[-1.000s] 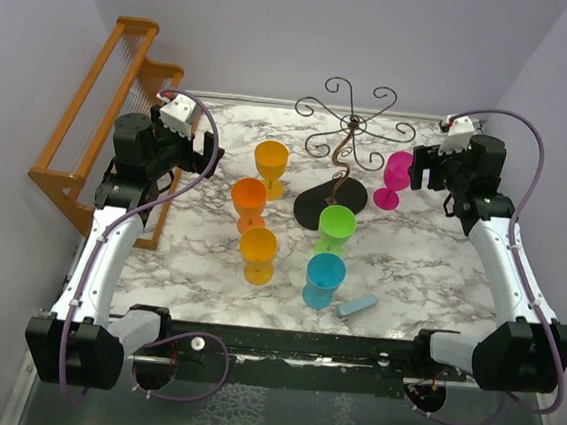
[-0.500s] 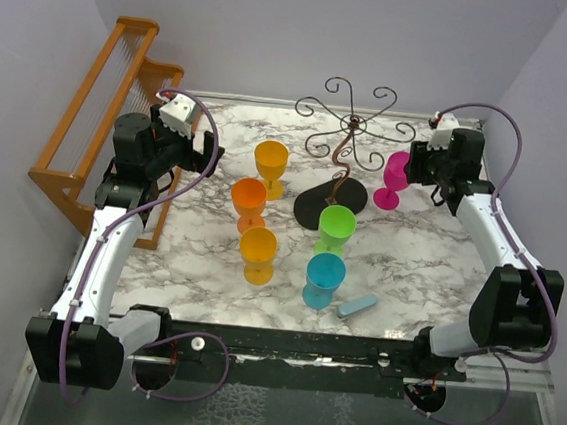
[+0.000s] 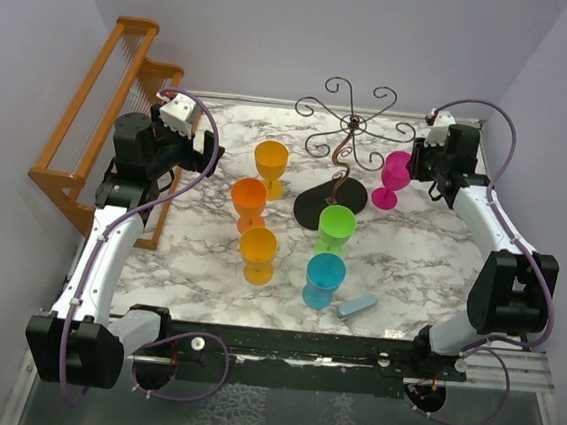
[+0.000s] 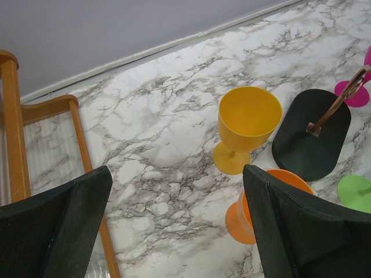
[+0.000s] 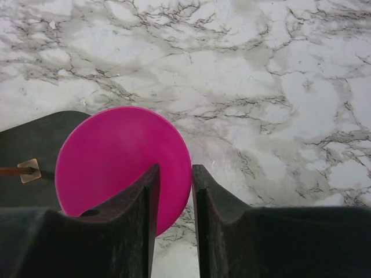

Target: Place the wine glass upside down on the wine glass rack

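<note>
The pink wine glass [image 3: 396, 173] [image 5: 116, 156] stands upright on the marble table, just right of the wine glass rack [image 3: 345, 148], a dark wire tree on a black oval base [image 3: 316, 208] [image 5: 35, 133]. My right gripper [image 3: 416, 165] [image 5: 175, 169] straddles the glass's right rim, one finger over the bowl and one outside. Its jaws stand narrow, with a gap still showing between them. My left gripper [image 3: 209, 153] [image 4: 177, 174] hovers wide open and empty at the back left. A yellow glass [image 4: 248, 124] and the rack's base [image 4: 310, 136] lie ahead of it.
Yellow [image 3: 270, 161], orange [image 3: 249, 199], amber [image 3: 257, 248], green [image 3: 336, 226] and cyan [image 3: 323, 277] glasses stand mid-table, left of and in front of the rack. A light blue block [image 3: 358, 305] lies near the front edge. A wooden stepped rack [image 3: 101, 125] leans at the far left.
My right arm has reached in toward the pink glass and its jaws have narrowed around the rim. The left arm has not moved.
</note>
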Action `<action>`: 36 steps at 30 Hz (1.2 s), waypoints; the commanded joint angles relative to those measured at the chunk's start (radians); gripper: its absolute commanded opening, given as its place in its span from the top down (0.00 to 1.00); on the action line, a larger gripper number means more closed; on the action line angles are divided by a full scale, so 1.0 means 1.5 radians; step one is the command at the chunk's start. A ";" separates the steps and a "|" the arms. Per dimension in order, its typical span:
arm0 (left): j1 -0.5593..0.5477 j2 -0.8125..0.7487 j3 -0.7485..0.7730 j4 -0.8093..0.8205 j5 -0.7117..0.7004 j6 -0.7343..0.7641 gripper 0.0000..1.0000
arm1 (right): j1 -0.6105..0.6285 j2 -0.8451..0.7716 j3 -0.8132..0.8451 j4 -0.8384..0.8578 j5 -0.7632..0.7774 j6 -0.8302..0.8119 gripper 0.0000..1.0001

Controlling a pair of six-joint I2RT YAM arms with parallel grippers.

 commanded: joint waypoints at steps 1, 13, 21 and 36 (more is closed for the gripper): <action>-0.002 0.003 -0.003 0.020 0.013 0.001 0.01 | -0.003 0.006 0.018 0.024 0.004 -0.008 0.74; -0.002 0.005 0.021 0.002 0.024 -0.002 0.01 | -0.003 -0.017 0.011 0.048 0.079 -0.048 0.99; -0.001 0.002 0.044 -0.015 -0.005 -0.013 0.01 | -0.009 -0.100 0.053 0.055 0.149 -0.098 0.99; -0.002 0.002 0.107 -0.035 -0.036 -0.065 0.01 | -0.014 -0.116 0.357 -0.050 0.158 -0.123 0.99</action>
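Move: The magenta glass stands upright, its bowl's right rim between the right hand's parted fingers. Its middle is about 4 cm left of that hand, level fore and aft, and some 5 cm below. The rack's base is about 17 cm left and 1 cm back, the green glass about 16 cm left and 13 cm nearer the robot. From the left hand the magenta glass lies some 44 cm right, 7 cm ahead and 20 cm below. Almost in place at first, the right hand shuts its fingers on the right side of the magenta glass's rim. It then climbs steeply, about 27 cm, easing some 6 cm right, away from the rack's stem, and keeps its pinch while the wrist tips the fingers up some 35 degrees. The left hand, open and empty, rises about 3 cm late on. ##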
